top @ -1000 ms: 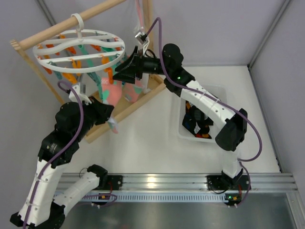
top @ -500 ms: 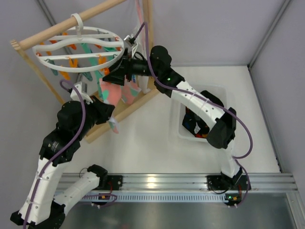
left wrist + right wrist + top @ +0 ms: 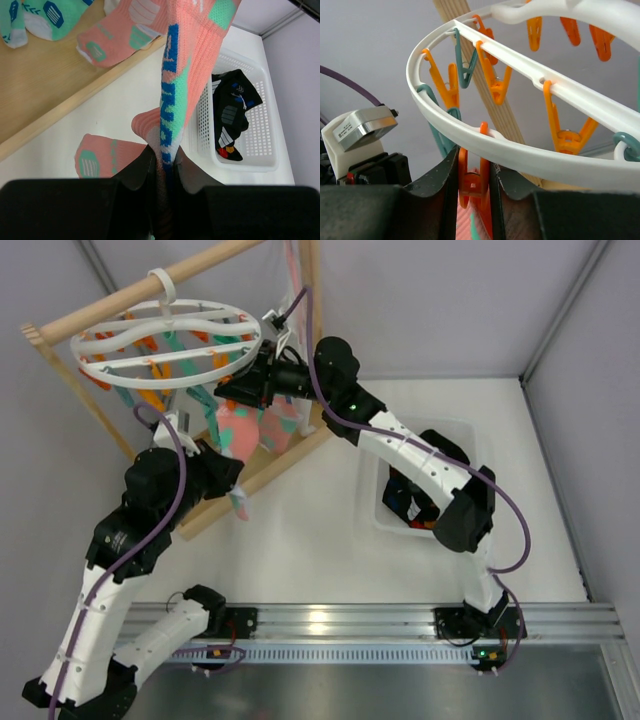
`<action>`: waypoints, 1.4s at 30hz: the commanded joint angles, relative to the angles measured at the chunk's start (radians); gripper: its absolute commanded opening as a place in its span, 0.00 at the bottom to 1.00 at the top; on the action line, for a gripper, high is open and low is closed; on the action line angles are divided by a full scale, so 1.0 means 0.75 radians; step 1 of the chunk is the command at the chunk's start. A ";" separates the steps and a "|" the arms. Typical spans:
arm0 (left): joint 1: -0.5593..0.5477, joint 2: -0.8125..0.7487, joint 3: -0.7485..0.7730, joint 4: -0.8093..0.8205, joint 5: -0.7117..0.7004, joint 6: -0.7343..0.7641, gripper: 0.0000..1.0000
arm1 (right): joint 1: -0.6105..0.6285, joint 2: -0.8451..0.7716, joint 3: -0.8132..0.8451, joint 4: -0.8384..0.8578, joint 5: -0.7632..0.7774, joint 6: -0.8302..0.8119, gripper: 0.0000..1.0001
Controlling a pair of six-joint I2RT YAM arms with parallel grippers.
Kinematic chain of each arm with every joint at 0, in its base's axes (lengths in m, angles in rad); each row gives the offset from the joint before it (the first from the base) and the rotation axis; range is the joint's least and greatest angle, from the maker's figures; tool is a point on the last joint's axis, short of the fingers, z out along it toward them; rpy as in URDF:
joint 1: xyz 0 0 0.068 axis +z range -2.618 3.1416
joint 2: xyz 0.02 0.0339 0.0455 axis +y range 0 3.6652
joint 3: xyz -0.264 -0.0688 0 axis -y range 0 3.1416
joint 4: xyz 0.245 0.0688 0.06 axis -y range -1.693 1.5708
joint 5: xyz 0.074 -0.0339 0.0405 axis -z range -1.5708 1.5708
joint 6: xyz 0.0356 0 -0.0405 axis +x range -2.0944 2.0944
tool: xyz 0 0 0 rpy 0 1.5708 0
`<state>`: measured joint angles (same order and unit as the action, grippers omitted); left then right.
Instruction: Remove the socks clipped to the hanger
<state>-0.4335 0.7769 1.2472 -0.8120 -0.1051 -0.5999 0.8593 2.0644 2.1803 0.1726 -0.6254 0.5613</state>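
The white ring hanger (image 3: 170, 335) hangs by its hook from the wooden rail and also fills the right wrist view (image 3: 530, 150). Pink socks (image 3: 242, 432) with teal patches hang under its near right rim. My left gripper (image 3: 165, 159) is shut on the lower end of one hanging pink sock (image 3: 185, 75), under the ring at left centre (image 3: 222, 476). My right gripper (image 3: 472, 172) is shut on an orange clip (image 3: 470, 182) on the ring's rim, at the ring's right edge (image 3: 240, 395). More pink and teal socks (image 3: 115, 45) hang above the wooden base.
The wooden rail frame (image 3: 275, 465) stands at the back left, its base board under the hanger. A white basket (image 3: 385, 508) at centre right holds black socks (image 3: 231, 112). Grey walls close the back and right sides.
My right gripper moved left to the ring's rim and closed on the orange clip. The hanger shifted and tilted slightly. My left arm rose a little, still holding the sock.
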 commanded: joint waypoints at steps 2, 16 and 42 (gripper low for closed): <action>0.003 -0.023 0.004 0.046 0.036 0.039 0.00 | 0.010 -0.026 0.006 0.140 0.051 0.016 0.13; 0.003 -0.203 -0.246 0.246 0.557 0.043 0.00 | 0.008 -0.261 -0.309 0.181 0.067 0.011 0.95; -0.735 0.782 0.220 0.747 -0.115 -0.006 0.00 | -0.358 -1.419 -0.678 -1.193 1.545 -0.466 0.99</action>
<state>-0.9829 1.2953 1.3132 -0.3866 -0.0593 -0.6315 0.6102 1.0233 1.6176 -0.5507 0.3309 0.2596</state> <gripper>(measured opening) 0.166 0.993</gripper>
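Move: The basket that the left hand's pinched salmon sock is bound for lies about 40 cm to its right, 11 cm ahead and 30 cm below. The orange clip holding the sock is some 8 cm ahead and 11 cm above, barely left; another salmon sock hangs 12 cm ahead, 7 cm right, at hand height. The right hand already squeezes that clip between its fingers; the hanger ring's centre is about 11 cm left, 5 cm ahead and 3 cm above the right hand. Left hand carries its sock about 25 cm right towards the basket; right opens off the clip, sweeping rightwards. ##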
